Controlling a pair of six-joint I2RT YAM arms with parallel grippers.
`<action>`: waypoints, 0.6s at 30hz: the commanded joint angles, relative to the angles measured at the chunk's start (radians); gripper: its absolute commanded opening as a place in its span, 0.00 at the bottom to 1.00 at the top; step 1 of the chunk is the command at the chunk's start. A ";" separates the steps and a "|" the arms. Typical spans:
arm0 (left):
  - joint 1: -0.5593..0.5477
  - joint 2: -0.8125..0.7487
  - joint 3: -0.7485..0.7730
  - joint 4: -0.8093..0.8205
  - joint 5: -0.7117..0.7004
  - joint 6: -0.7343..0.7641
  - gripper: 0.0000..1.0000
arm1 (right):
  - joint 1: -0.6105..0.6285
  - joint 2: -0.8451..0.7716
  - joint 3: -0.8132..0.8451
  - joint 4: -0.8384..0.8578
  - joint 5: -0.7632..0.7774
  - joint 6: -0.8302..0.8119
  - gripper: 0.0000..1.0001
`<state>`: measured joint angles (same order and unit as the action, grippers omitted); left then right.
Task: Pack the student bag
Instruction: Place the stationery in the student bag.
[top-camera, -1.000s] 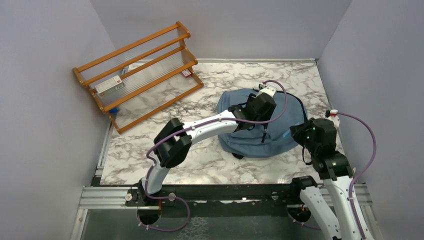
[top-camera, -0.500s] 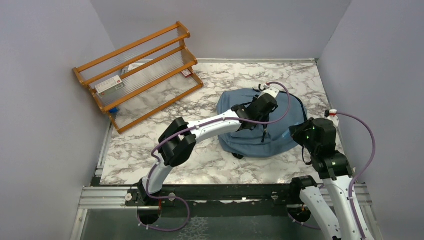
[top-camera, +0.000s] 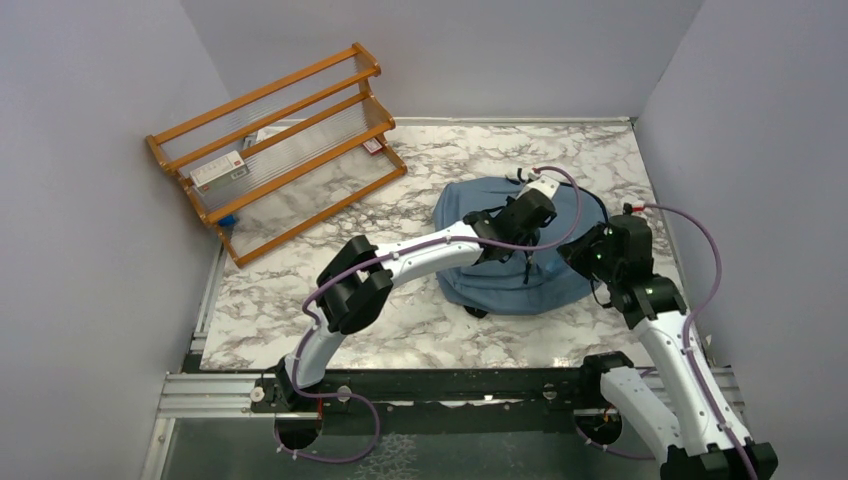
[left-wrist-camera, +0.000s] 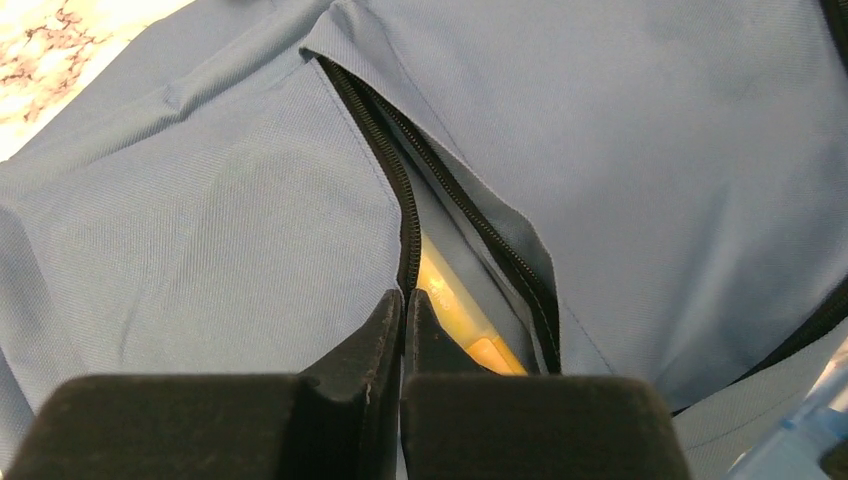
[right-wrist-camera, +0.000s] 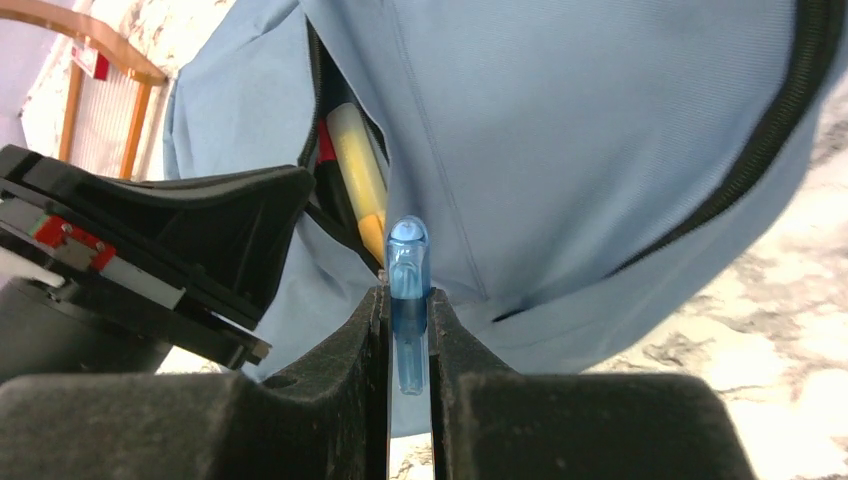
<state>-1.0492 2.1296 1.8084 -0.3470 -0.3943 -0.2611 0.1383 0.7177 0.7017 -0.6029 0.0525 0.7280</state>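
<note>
The student bag (top-camera: 500, 285) lies flat on the marble table, dusty blue, with its black zipper (left-wrist-camera: 400, 190) partly open. Through the slit a yellow item (left-wrist-camera: 452, 298) shows inside. My left gripper (left-wrist-camera: 403, 298) is over the bag's middle with its jaws pressed together on the left zipper edge. My right gripper (right-wrist-camera: 408, 296) hovers at the bag's right side, shut on a translucent blue pen (right-wrist-camera: 407, 262) whose tip points toward the opening. In the top view the left gripper (top-camera: 527, 236) and right gripper (top-camera: 578, 250) stand close together.
A wooden tiered rack (top-camera: 280, 140) leans at the back left, with a small white box (top-camera: 217, 170) on one shelf. Grey walls close in the table on three sides. The left arm's wrist (right-wrist-camera: 150, 260) sits just left of the pen.
My left gripper has closed on the bag's zipper edge. My right arm has swung left and forward, bringing the blue pen over the bag's right side.
</note>
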 joint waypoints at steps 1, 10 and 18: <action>0.003 -0.070 -0.046 -0.014 -0.050 -0.015 0.00 | 0.004 0.060 -0.006 0.181 -0.103 -0.044 0.01; 0.003 -0.120 -0.105 0.013 -0.037 -0.084 0.00 | 0.003 0.231 -0.026 0.404 -0.225 -0.071 0.01; 0.003 -0.147 -0.133 0.037 -0.024 -0.116 0.00 | 0.003 0.350 -0.013 0.473 -0.287 -0.104 0.01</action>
<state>-1.0492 2.0464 1.6947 -0.3149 -0.3996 -0.3504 0.1383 1.0229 0.6838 -0.2104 -0.1696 0.6552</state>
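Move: The right hand, already holding the blue highlighter, has the bag's open zip slit about 9 cm ahead, 7 cm to its left and 6 cm below. Inside, the yellow highlighter lies some 10 cm ahead and 6 cm left of this hand, the red marker 2 cm farther left. The left fingers are already shut on the slit's left edge: the slit's middle is roughly 2 cm ahead and 3 cm right, the yellow highlighter 3 cm right and level with them. Right hand carries the blue highlighter about 8 cm forward-left towards the slit while left fingers draw the edge left-back. ##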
